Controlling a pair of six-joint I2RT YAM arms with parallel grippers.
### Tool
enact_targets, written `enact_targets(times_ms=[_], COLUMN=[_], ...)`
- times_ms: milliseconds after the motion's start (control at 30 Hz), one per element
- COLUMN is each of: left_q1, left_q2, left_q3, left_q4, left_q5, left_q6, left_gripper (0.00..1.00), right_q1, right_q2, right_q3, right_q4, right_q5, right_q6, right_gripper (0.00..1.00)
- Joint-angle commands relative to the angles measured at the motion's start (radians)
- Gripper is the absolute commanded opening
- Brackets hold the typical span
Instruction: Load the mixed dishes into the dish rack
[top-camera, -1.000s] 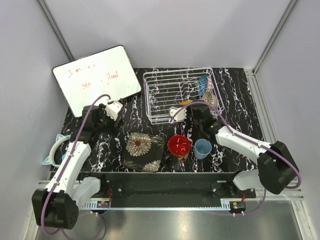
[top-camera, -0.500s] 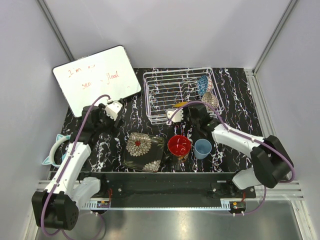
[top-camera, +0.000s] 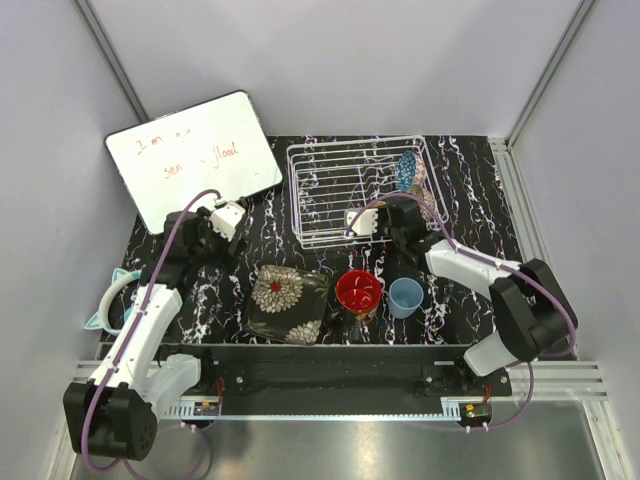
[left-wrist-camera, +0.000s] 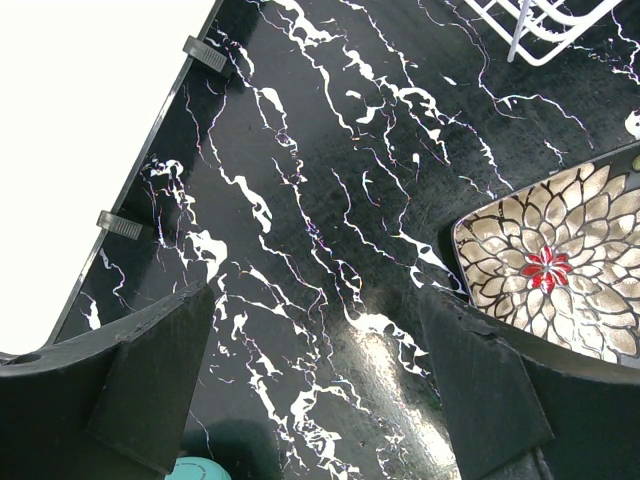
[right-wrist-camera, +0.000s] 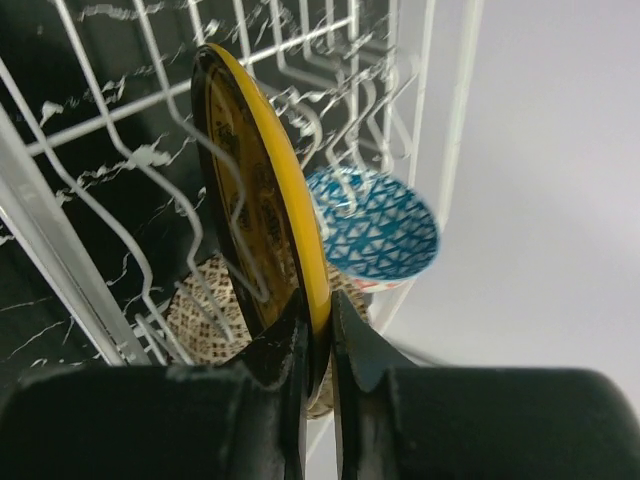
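Observation:
My right gripper (right-wrist-camera: 320, 330) is shut on the rim of the yellow-and-dark plate (right-wrist-camera: 262, 215), which stands on edge among the wires of the white dish rack (right-wrist-camera: 90, 250). Seen from above, that gripper (top-camera: 393, 216) hangs over the front right of the dish rack (top-camera: 320, 190). A blue patterned bowl (right-wrist-camera: 375, 235) and a brown patterned dish (right-wrist-camera: 205, 310) stand just behind the plate. On the table lie the floral dish (top-camera: 288, 302), red bowl (top-camera: 358, 290) and pale blue cup (top-camera: 405, 297). My left gripper (left-wrist-camera: 315, 300) is open and empty over bare table, left of the floral dish (left-wrist-camera: 560, 260).
A white writing board (top-camera: 195, 155) leans at the back left, its edge close to my left gripper (top-camera: 208, 248). Teal headphones (top-camera: 110, 300) lie off the table's left edge. The enclosure's grey walls stand close behind the rack and on both sides.
My right gripper has lowered the plate a little further into the rack. The left arm has not moved.

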Motion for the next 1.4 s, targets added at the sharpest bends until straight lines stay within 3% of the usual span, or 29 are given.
enact_targets(times_ms=[0, 267, 400, 500, 600, 700, 733, 767, 800, 967, 1200, 1367], left_q1=[-0.008, -0.011, -0.013, -0.013, -0.014, -0.016, -0.017, -0.017, -0.017, -0.020, -0.025, -0.129], left_q2=[-0.017, -0.017, -0.014, -0.009, -0.001, 0.014, 0.018, 0.031, 0.035, 0.147, 0.564, 0.667], left_q3=[0.012, 0.002, -0.002, 0.002, 0.014, 0.038, 0.057, 0.066, 0.075, 0.214, 0.668, 0.799], left_q4=[0.045, 0.046, 0.051, 0.052, 0.051, 0.051, 0.051, 0.051, 0.054, 0.054, -0.055, -0.173], left_q5=[-0.024, -0.030, -0.026, -0.024, -0.024, -0.017, -0.012, -0.004, -0.001, 0.043, 0.131, 0.109], left_q6=[0.014, 0.027, 0.024, 0.027, 0.036, 0.042, 0.041, 0.042, 0.036, -0.036, -0.232, -0.271], left_gripper=[0.90, 0.90, 0.90, 0.90, 0.90, 0.91, 0.91, 0.91, 0.91, 0.93, 0.86, 0.85], right_q1=[-0.013, -0.022, -0.019, -0.019, -0.018, -0.007, 0.001, 0.007, 0.010, 0.019, 0.015, 0.016], right_q2=[0.061, 0.098, 0.095, 0.083, 0.070, 0.046, 0.028, 0.020, 0.009, -0.063, -0.034, -0.049], right_q3=[0.014, 0.025, 0.033, 0.033, 0.039, 0.028, 0.023, 0.025, 0.029, 0.097, 0.172, 0.186], right_q4=[-0.045, 0.005, 0.011, 0.009, -0.023, -0.037, -0.028, -0.026, -0.026, -0.034, -0.084, -0.214], right_q5=[0.016, 0.051, 0.071, 0.091, 0.105, 0.128, 0.137, 0.149, 0.172, 0.275, 0.519, 0.522], right_q6=[0.049, 0.106, 0.129, 0.154, 0.212, 0.269, 0.299, 0.319, 0.342, 0.535, 0.801, 1.005], right_gripper=[0.00, 0.06, 0.16, 0.45, 0.65, 0.75, 0.85, 0.88, 1.00, 1.00, 1.00, 1.00])
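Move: The right gripper already holds the yellow plate by its right upper edge in the rack, the plate's middle about 5 cm left and 4 cm below. The brown bowl stands some 7 cm right of this hand, level with it; the blue bowl about 7 cm ahead and 4 cm right, both 6 or 7 cm lower. From the empty left gripper, the dish rack's left side is roughly 12 cm ahead, 13 cm right and 8 cm down; the square plate lies about 13 cm back and 12 cm right. Press the right gripper down about 2 cm to set the yellow plate into the rack, pause, then open wide and let go of its edge. Lift off some 6 cm, easing right over the brown bowl's side while turning the wrist clockwise and raising its left side. Late on, swing the open left gripper about 15 cm forward, rising and drifting right towards the rack's left side. ##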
